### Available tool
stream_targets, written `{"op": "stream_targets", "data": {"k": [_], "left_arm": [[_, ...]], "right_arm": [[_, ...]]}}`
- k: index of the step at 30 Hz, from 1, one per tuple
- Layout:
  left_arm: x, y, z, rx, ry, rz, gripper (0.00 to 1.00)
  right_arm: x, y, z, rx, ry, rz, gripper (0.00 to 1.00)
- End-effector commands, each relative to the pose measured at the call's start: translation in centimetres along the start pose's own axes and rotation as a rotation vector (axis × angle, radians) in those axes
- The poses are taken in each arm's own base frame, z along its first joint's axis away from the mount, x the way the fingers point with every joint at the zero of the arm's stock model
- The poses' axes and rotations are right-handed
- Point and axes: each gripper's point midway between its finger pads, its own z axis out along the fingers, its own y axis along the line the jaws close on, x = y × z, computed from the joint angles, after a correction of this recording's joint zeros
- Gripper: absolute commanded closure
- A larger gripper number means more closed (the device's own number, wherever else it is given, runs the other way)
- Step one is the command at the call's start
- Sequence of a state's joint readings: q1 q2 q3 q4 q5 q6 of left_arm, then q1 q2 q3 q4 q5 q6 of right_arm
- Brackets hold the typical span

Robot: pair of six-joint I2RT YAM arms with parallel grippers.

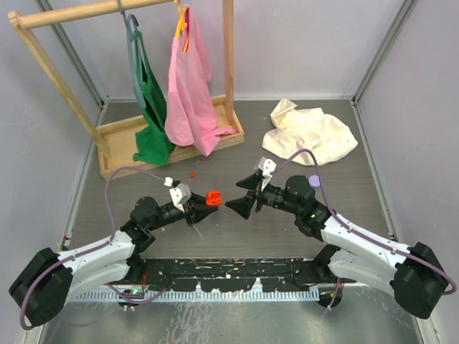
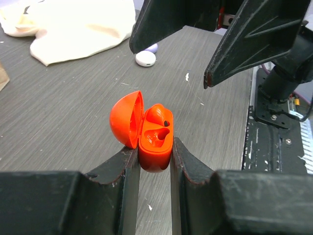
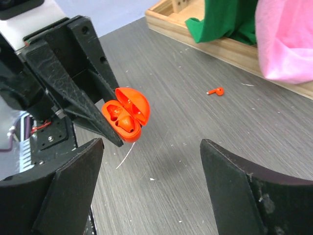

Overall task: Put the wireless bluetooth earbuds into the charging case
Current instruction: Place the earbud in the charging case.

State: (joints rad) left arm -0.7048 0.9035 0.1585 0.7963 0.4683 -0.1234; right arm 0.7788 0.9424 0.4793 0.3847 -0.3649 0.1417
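My left gripper [image 2: 153, 148] is shut on the base of a red charging case [image 2: 155, 155], held up with its lid [image 2: 124, 117] swung open to the left. One red earbud [image 2: 157, 113] sits in a well of the case; the well beside it shows bare. A second red earbud [image 3: 215, 91] lies on the table near the wooden rack, also visible from above [image 1: 192, 175]. My right gripper [image 3: 151, 143] stands open, facing the case [image 3: 128, 117] a short way off, with nothing between its fingers. From above, the right gripper [image 1: 241, 195] points at the case [image 1: 212, 198].
A wooden clothes rack [image 1: 172, 147] with a green garment [image 1: 152, 107] and a pink garment [image 1: 190, 93] stands at the back left. A cream cloth [image 1: 310, 132] lies at the back right. A white round case [image 2: 145, 58] and a lilac one [image 1: 313, 180] sit by the right arm.
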Motion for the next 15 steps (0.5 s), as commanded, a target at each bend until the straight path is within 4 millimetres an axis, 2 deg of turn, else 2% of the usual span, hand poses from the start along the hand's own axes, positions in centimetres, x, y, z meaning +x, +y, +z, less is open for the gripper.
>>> {"op": "stream_targets", "data": {"k": [1, 9, 12, 15], "left_arm": [[-4.1, -1.4, 0.5, 0.079, -0.118, 0.04, 0.99], [-6.6, -3.0, 0.4, 0.155, -0.172, 0.029, 0.98], [-7.4, -3.6, 0.4, 0.184, -0.186, 0.029, 0.98], [-8.0, -3.9, 0.4, 0.2, -0.198, 0.035, 0.98]], "right_arm": [[-2.5, 2.9, -0.7, -0.21, -0.118, -0.088, 0.16], [-2.7, 4.2, -1.4, -0.306, -0.221, -0.143, 0.28], [-3.1, 4.6, -1.5, -0.334, -0.248, -0.154, 0.38], [-3.4, 4.9, -1.6, -0.348, -0.272, -0.162, 0.41]]}}
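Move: The opened red case is held in the left fingertips, its middle a centimetre or so above and right of that hand's point. From the empty right hand the case lies about 6 cm to the left, 2 cm back and 3 cm lower. The loose red earbud lies on the table some 9 cm ahead and 12 cm left of the right hand, about 20 cm below; the white case some 6 cm ahead, 20 cm right, as far down. The open red case, still pinched by the left fingers, is lifted about 4 cm and drawn back 2 cm, with a slight clockwise turn. The right hand swings back about 3.5 cm to come opposite the case, ending slightly higher; it turns some 15 degrees counter-clockwise while its fingertips tilt up, and its wide-open fingers close partway, touching nothing yet. ##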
